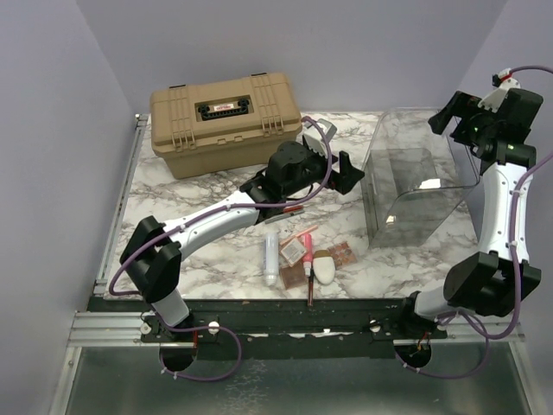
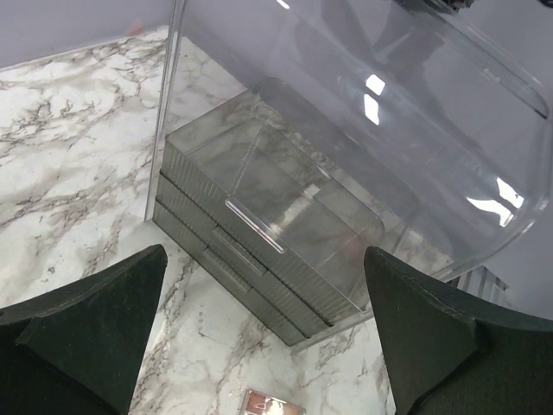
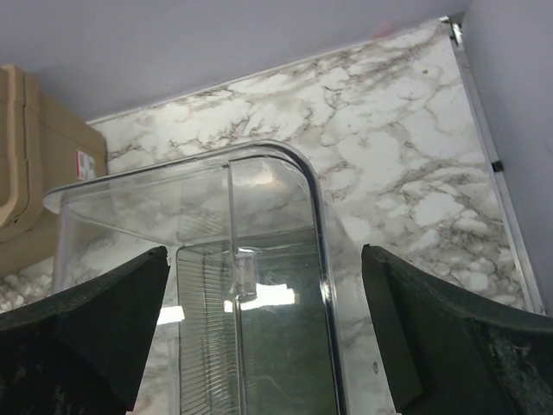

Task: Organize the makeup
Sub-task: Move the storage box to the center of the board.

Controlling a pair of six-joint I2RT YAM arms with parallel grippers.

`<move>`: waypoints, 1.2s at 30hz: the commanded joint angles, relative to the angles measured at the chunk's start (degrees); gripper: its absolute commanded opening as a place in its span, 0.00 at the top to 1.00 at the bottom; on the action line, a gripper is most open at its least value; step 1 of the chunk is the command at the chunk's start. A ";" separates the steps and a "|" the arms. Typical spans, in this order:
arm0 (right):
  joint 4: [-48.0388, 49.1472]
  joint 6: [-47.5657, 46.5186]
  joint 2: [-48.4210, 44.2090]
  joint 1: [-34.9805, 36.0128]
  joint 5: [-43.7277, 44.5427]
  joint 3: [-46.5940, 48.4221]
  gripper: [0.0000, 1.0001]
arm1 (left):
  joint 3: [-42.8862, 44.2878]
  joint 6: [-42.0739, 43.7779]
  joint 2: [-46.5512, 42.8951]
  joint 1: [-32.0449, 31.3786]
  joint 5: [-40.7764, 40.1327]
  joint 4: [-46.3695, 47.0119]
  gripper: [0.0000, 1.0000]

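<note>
The makeup lies in a cluster near the table's front edge: a white tube (image 1: 272,258), a pink tube (image 1: 305,237), a white oval piece (image 1: 324,271), two small eyeshadow palettes (image 1: 295,252) (image 1: 343,254) and a thin red pencil (image 1: 308,290). Another thin pencil (image 1: 289,210) lies under the left arm. My left gripper (image 1: 340,164) (image 2: 263,252) hangs open and empty above the table, facing the clear bin's grey drawers (image 2: 251,225); one palette (image 2: 272,403) shows below it. My right gripper (image 1: 449,117) (image 3: 263,251) hovers open and empty above the bin's rim (image 3: 259,156).
A large tan hard case (image 1: 225,121) (image 3: 34,156) stands at the back left. The clear plastic bin (image 1: 415,177) (image 2: 363,112) stands at the right. A metal rail (image 1: 121,199) runs along the table's left edge, and purple walls close in the back and sides.
</note>
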 commanded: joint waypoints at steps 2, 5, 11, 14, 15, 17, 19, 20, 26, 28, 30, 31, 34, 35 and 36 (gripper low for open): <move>-11.89 7.79 -3.94 1.00 15.45 -0.04 0.00 | -0.74 1.35 -2.52 -0.01 4.05 -1.75 0.01; -9.80 9.20 -9.61 1.02 23.10 -1.64 0.00 | -0.60 1.75 -2.33 -0.03 6.45 -2.38 0.01; -12.64 12.89 -18.16 0.99 30.66 -6.22 0.00 | 0.16 2.25 -1.59 -0.03 11.32 -3.29 0.01; -12.26 16.85 -25.74 0.96 29.36 -12.71 0.00 | 0.19 2.21 -1.40 0.01 12.15 -3.51 0.01; -11.90 17.76 -27.51 0.98 27.91 -15.18 0.00 | 0.15 2.20 -1.28 0.00 12.29 -3.61 0.01; -11.40 19.15 -32.62 0.96 25.24 -19.34 0.00 | -0.14 2.18 -1.48 -0.04 12.69 -4.03 0.01; -11.57 20.16 -35.56 0.99 23.92 -21.96 0.00 | -0.89 2.23 -1.89 0.01 12.48 -4.06 0.01; -11.65 20.46 -36.48 1.02 23.57 -22.75 0.00 | -1.21 2.14 -2.08 0.01 12.22 -4.02 0.01; -10.49 18.43 -33.54 0.96 12.51 -24.79 0.00 | -3.16 2.11 -3.62 0.01 11.00 -4.06 0.01; -9.24 17.22 -31.15 1.01 7.67 -25.03 0.00 | -4.14 1.84 -4.40 0.00 10.46 -4.17 0.01; -8.00 15.98 -28.92 0.97 4.95 -24.66 0.00 | -5.10 1.35 -5.12 -0.05 10.13 -4.07 0.01; -7.42 15.19 -27.91 0.96 4.10 -24.34 0.00 | -5.57 1.18 -5.40 -0.01 10.07 -4.08 0.01; -5.37 12.25 -24.69 1.02 1.96 -22.99 0.00 | -6.49 0.98 -5.91 -0.03 9.55 -3.98 0.01; -5.35 10.74 -23.38 1.01 1.80 -22.05 0.00 | -6.63 0.97 -6.11 0.01 9.39 -4.05 0.01; -5.58 9.58 -22.24 1.00 2.24 -20.98 0.00 | -6.78 0.97 -6.30 -0.06 9.25 -4.05 0.01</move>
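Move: Beyond the right hand's wide-open fingers is the clear storage box's right rim; the box's middle lies roughly 10 cm to that hand's left, 8 cm back and 12 cm below. From the left hand, the box is about 17 cm to the right, level with it and 8 cm lower. Also from the left hand, the tan case is some 29 cm left and 16 cm ahead, the pens 15 cm left and 2 cm back, the powder palette straight back 12 cm. Back by about 16 cm, arching up and then down, the right hand swings clockwise nearly 30 degrees. It then turns back forward some 5 cm and slightly left, unwinding about 15 degrees, to the box's right rim, as if to push again. The left hand backs off 4–5 cm by the drawer side, turns clockwise about 10 degrees, then sinks 3–4 cm; all fingers stay wide open. ##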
